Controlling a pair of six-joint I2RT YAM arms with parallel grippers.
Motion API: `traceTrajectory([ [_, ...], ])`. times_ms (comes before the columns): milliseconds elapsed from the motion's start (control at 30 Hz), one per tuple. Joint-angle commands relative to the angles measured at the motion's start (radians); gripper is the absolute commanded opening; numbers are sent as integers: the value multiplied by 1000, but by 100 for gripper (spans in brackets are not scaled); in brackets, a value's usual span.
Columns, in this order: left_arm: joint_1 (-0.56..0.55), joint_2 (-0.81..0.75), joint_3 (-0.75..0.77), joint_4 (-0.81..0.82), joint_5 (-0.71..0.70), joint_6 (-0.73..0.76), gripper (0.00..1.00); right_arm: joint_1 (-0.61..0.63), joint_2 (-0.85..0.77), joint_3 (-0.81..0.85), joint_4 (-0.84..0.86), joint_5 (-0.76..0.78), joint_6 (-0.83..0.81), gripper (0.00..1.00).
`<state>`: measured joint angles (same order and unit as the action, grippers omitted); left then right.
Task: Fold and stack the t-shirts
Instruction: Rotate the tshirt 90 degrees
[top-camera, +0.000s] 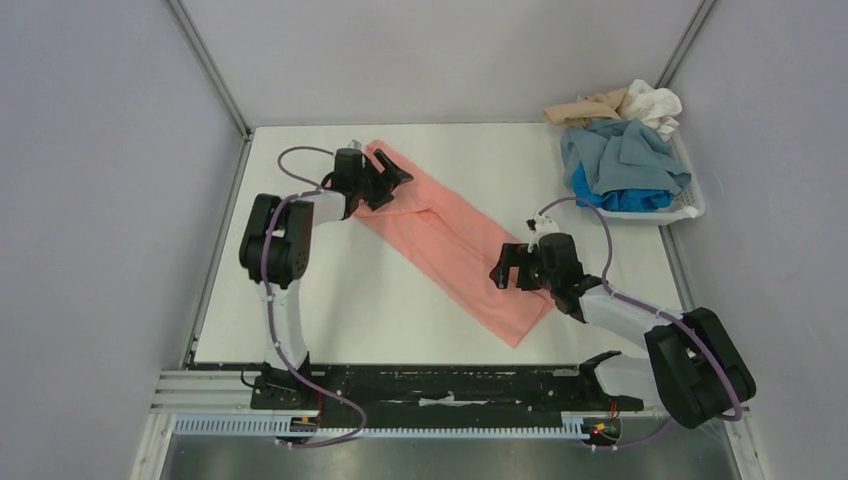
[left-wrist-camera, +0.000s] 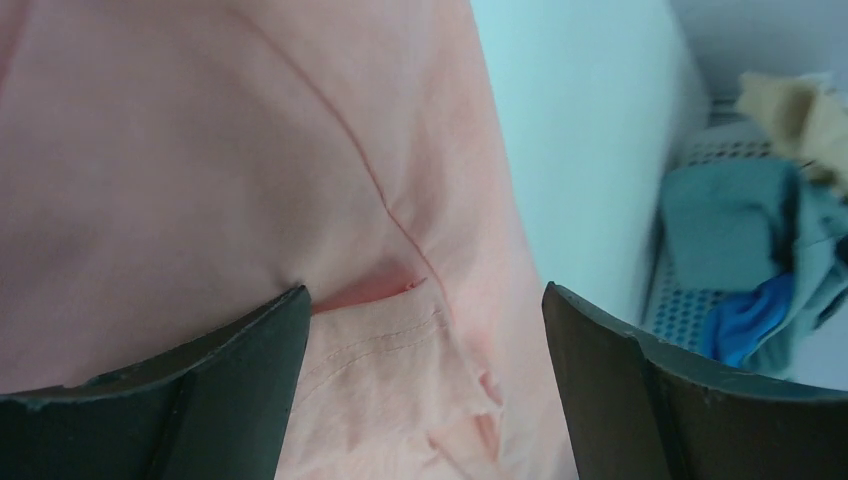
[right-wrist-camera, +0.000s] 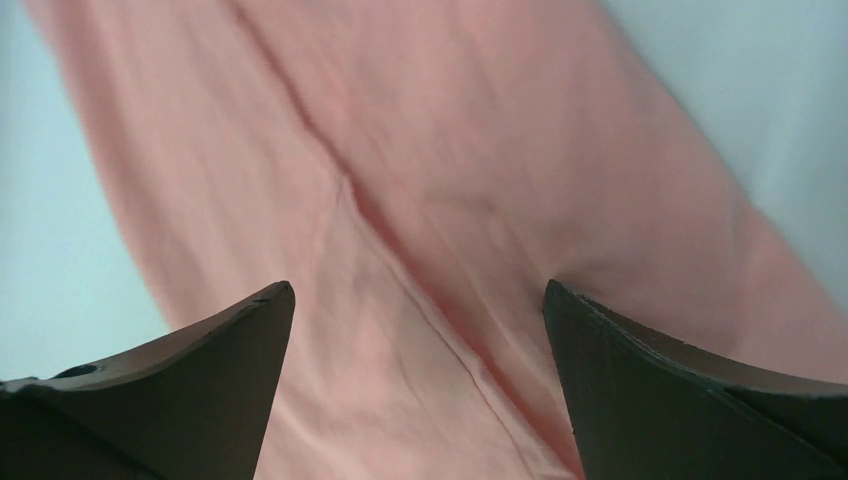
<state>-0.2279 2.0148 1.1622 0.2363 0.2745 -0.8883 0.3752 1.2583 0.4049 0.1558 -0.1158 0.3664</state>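
Observation:
The salmon-pink t-shirt (top-camera: 450, 245) lies folded into a long strip running diagonally from the table's far left to near right. My left gripper (top-camera: 392, 180) is open, just above the strip's far end; the left wrist view shows a stitched hem (left-wrist-camera: 390, 340) between its fingers (left-wrist-camera: 250, 360). My right gripper (top-camera: 512, 268) is open, low over the strip's near part; the right wrist view shows pink cloth with a fold line (right-wrist-camera: 400, 290) between its fingers (right-wrist-camera: 230, 340). Grey-blue (top-camera: 620, 150), bright blue (top-camera: 630, 198), beige (top-camera: 585, 108) and white (top-camera: 655, 103) t-shirts lie heaped at the far right.
A white plastic basket (top-camera: 690, 205) at the table's far right corner holds the heap of shirts; it also shows in the left wrist view (left-wrist-camera: 690, 300). Grey walls close in the table on three sides. A black rail (top-camera: 450, 385) runs along the near edge.

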Motion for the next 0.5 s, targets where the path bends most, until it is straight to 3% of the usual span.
traceTrajectory([
  [0, -12, 276, 342, -17, 90, -93, 93, 121, -25, -97, -57, -85, 83, 98],
  [133, -56, 489, 709, -72, 161, -172, 93, 294, -57, -140, -1, -207, 48, 98],
  [300, -109, 750, 1092, -136, 162, -236, 93, 428, -91, -117, -18, -186, -17, 98],
  [467, -137, 884, 1235, -13, 148, -315, 92, 469, -81, -98, 96, -184, -9, 98],
])
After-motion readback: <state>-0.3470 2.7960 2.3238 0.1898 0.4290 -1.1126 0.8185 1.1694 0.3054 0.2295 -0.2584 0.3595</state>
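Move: The folded t-shirt lies slantwise under both hands. Its middle is about 14 cm back and 14 cm right of the left hand, and some 7 cm ahead and 16 cm left of the right hand, in both cases about 1 cm below. The table's far edge runs roughly 20 cm straight ahead of the left hand, the near edge about 22 cm straight behind the right. The laundry basket stands some 28 cm ahead and 28 cm right of the right hand. The t-shirt is dragged round clockwise from opposite ends by open fingers still resting on it. The left hand sweeps about 15 cm forward towards the far edge and as far to the right, bearing more rightward as it eases off. The right hand pulls some 12 cm back towards the near edge and nearly as far left, turning about 30 degrees counter-clockwise. ##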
